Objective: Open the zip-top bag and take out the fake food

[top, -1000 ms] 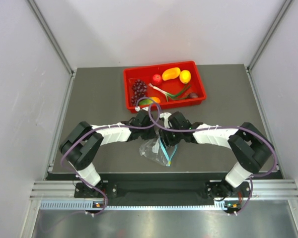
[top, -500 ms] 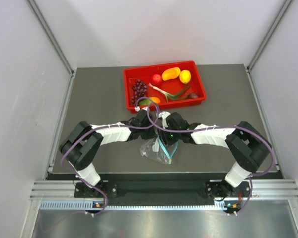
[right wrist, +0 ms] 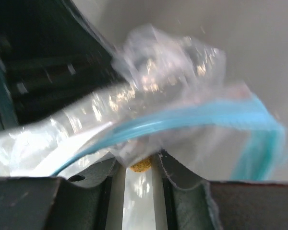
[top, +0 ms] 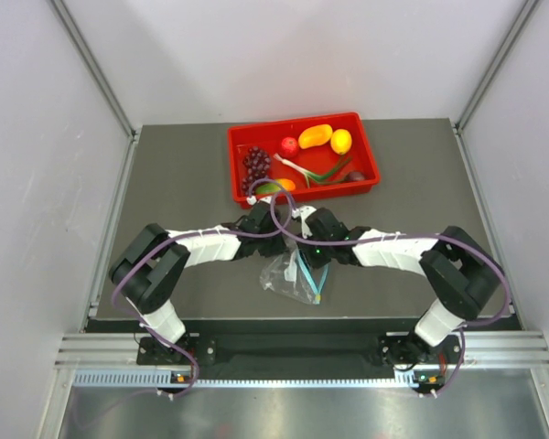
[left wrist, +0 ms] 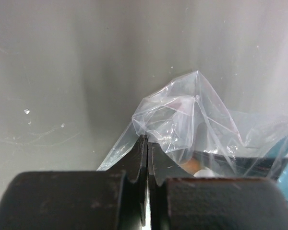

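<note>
The zip-top bag (top: 291, 277) lies crumpled on the grey table between the two arms, its teal zip strip (top: 313, 279) on the right side. My left gripper (left wrist: 148, 142) is shut on a fold of the bag's clear film (left wrist: 182, 120). In the right wrist view my right gripper (right wrist: 137, 162) has a narrow gap between its jaws. The bag's film (right wrist: 173, 72) and zip strip (right wrist: 192, 115) drape across its tips, and a small orange-brown ball sits in the gap. The fake food lies in the red tray: lemon (top: 341, 141), mango (top: 315, 135), maroon piece (top: 357, 176).
The red tray (top: 297, 123) stands at the table's far middle and also holds purple grapes (top: 256, 163), a red ball (top: 289, 144) and a green onion (top: 313, 171). Both wrists (top: 288, 229) crowd together just in front of the tray. White walls enclose the table.
The right gripper's jaws have closed around a small orange-brown ball in the bag. The bag has shifted slightly and its zip strip now lies a little further right. The left gripper keeps its hold.
</note>
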Tool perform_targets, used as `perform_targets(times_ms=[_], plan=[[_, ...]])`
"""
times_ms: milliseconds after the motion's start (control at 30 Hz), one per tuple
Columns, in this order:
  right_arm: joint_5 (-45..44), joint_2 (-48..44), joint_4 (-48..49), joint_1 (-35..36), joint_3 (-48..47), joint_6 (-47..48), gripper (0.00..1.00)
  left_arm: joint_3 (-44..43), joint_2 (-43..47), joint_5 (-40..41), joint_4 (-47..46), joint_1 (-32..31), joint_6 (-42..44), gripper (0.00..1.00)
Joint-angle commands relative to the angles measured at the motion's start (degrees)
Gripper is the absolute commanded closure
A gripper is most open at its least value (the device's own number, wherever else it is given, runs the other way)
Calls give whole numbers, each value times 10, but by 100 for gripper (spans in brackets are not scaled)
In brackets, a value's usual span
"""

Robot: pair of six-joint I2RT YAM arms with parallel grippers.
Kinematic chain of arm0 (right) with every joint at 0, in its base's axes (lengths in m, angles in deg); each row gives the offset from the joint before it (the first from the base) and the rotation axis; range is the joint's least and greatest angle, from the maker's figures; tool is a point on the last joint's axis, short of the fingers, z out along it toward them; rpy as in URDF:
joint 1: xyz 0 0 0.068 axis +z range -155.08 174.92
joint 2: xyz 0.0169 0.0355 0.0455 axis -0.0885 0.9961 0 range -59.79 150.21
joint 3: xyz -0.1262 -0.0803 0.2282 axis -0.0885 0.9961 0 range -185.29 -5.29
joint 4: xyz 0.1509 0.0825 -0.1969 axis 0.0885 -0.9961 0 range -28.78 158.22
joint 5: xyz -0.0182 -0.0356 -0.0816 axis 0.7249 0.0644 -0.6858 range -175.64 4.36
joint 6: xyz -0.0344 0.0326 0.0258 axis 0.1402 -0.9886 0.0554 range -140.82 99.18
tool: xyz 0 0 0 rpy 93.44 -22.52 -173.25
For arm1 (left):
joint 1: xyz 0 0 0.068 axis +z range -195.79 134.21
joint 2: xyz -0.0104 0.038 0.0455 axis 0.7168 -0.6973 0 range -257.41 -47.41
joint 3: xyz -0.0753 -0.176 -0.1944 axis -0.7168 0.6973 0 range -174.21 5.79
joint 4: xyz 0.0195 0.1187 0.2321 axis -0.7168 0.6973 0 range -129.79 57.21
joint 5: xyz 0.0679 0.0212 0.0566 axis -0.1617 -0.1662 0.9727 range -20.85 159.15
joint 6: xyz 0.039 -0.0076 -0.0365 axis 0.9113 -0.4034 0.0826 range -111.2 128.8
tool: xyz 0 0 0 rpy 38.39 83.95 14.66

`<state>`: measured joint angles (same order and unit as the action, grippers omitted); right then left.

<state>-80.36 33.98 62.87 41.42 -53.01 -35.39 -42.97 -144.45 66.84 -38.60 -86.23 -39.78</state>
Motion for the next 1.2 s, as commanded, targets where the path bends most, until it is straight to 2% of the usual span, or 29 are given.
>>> perform_targets(times_ms=[0,233,400,600,800,900,1167], plan=[[-27,-57,-60,10,2,13,81,4,17,5,-24,11,-1,100],[-59,-158,-105,-1,26,-2,82,23,24,13,-29,24,0,100],[-74,-195,-132,-7,18,-7,82,22,29,18,-28,27,1,100],[-77,-228,-170,-35,-6,-11,82,11,40,65,-15,34,-1,100],[-63,-248,-197,-105,-46,3,82,16,69,99,-17,35,6,100],[-55,-248,-207,-170,-75,20,82,18,79,110,-22,36,16,100],[-10,-200,-205,-263,-154,66,82,11,87,121,-16,36,32,99]])
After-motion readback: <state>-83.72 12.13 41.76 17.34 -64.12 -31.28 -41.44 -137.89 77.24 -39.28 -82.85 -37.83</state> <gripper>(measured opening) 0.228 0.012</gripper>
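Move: The small brown ball already sits between the right fingers in the bag's mouth. The red tray's middle lies about 28 cm ahead of the right hand and 2 cm left; in the tray, the purple fruit is some 23 cm ahead and 11 cm right, the leek 24 cm ahead and 2 cm right. The bag's middle is about 5 cm left of this hand and 3 cm back. From the left hand the ball is roughly 9 cm right and 3 cm back. Keep the right fingers' pinch on the ball and draw it up and to the right out of the bag, then swing it forward and right towards the tray's right end, about 15 cm higher overall, turning the wrist some 25 degrees clockwise. Keep the left fingers shut on the bag's corner and drag it forward and left about 5 cm, lifting slightly late on. ##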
